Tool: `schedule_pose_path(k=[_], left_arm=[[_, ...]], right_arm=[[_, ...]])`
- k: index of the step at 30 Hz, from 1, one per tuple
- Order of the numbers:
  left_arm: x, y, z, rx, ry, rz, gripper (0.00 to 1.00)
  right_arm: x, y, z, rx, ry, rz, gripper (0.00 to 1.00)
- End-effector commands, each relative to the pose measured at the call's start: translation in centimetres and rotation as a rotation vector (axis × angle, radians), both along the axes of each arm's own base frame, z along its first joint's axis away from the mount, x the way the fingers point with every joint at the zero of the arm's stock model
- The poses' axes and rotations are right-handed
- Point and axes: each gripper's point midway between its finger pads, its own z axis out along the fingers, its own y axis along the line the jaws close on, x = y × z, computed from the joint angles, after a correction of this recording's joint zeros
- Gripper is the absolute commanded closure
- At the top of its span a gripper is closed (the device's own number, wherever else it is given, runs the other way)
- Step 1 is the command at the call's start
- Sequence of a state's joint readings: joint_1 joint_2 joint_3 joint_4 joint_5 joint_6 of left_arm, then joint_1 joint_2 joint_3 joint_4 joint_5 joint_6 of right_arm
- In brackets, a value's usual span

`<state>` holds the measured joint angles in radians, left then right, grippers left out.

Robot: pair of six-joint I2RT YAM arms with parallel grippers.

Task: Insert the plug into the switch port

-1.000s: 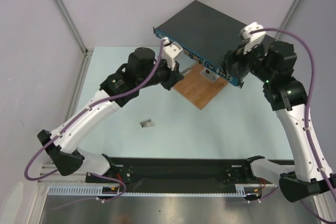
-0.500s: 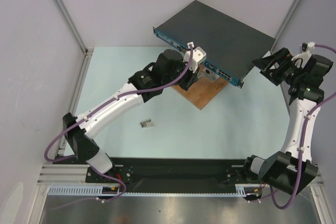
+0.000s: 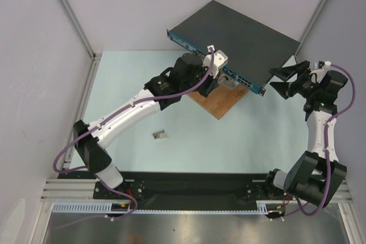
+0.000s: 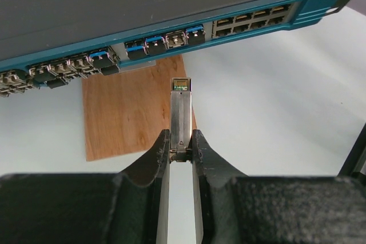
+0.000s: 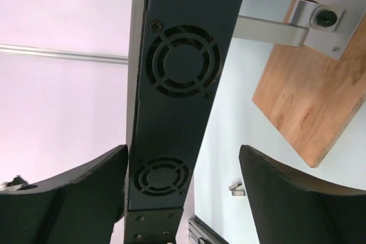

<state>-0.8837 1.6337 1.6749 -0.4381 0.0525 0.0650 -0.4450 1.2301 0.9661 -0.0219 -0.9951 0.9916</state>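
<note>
The switch (image 3: 240,32) is a flat dark grey box, raised at the back of the table. Its blue front face (image 4: 171,41) shows a row of small ports. My left gripper (image 4: 180,141) is shut on the plug (image 4: 181,110), a slim silver module. The plug's tip points at the ports and stops a short way from them, not touching. In the top view the left gripper (image 3: 213,75) sits right in front of the switch's face. My right gripper (image 3: 281,79) stands open, just off the switch's right end. Its wrist view shows the fan-vented side wall (image 5: 183,84) near the left finger.
A brown wooden board (image 3: 220,100) lies under the switch's front and carries a metal bracket (image 5: 320,18). A small loose metal piece (image 3: 160,135) lies on the pale table between the arms. Aluminium frame posts and lilac walls close the back and sides.
My left arm has reached rightwards along the switch's front with the plug. My right arm has pulled back from the switch's right corner and its fingers have narrowed slightly.
</note>
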Motion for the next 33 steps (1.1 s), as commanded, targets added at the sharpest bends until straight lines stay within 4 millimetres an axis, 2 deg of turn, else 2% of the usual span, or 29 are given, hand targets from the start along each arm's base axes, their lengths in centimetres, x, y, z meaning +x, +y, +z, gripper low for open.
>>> schedule_pose_path(k=[1,4,8,12,13,25,33], left_arm=[[1.2,-0.9,1.6,-0.020,-0.059,0.016,0.99],[1.9,-1.3,1.5,-0.016,-0.066,0.031,1.00],[2.9,-1.5,2.2,-0.018,-0.094,0.060,1.00],[3.7,-1.4,2.3,-0.004,-0.125,0.087,1.00],[3.9,-1.3,2.4,0.001,-0.133,0.091,1.00],[5.3,-0.9,2.3,0.010,-0.157,0.130,1.00],[5.8,-0.8,2.5,0.000,-0.152,0.133,1.00]], right_arm=[[0.3,0.6,1.9,0.023,-0.066,0.017,0.18],[0.6,0.8,1.9,0.029,-0.063,0.016,0.27],[0.6,0.8,1.4,0.037,-0.044,0.013,0.46],[0.5,0.8,1.4,0.035,-0.046,0.015,0.59],[0.5,0.8,1.5,0.033,-0.048,0.015,0.65],[0.5,0.8,1.6,0.035,-0.046,0.021,0.85],[0.6,0.9,1.5,0.040,-0.044,0.029,0.91]])
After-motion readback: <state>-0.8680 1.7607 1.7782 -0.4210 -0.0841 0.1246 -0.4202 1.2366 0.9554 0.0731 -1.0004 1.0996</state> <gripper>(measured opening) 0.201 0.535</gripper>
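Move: The left hand already holds the plug; its port lies about 8 cm ahead, 3 cm right and 3 cm lower. The RJ45 block is some 4 cm ahead and 9 cm right, the wooden board about 8 cm ahead, 6 cm right and 28 cm below. The open right hand straddles the switch's right end, about 1 cm ahead and 2 cm left, nearly level; the board is some 18 cm left, 2 cm ahead, 27 cm down. Left hand carries its plug about 5 cm forward to the port; right fingers pinch the switch's end. ##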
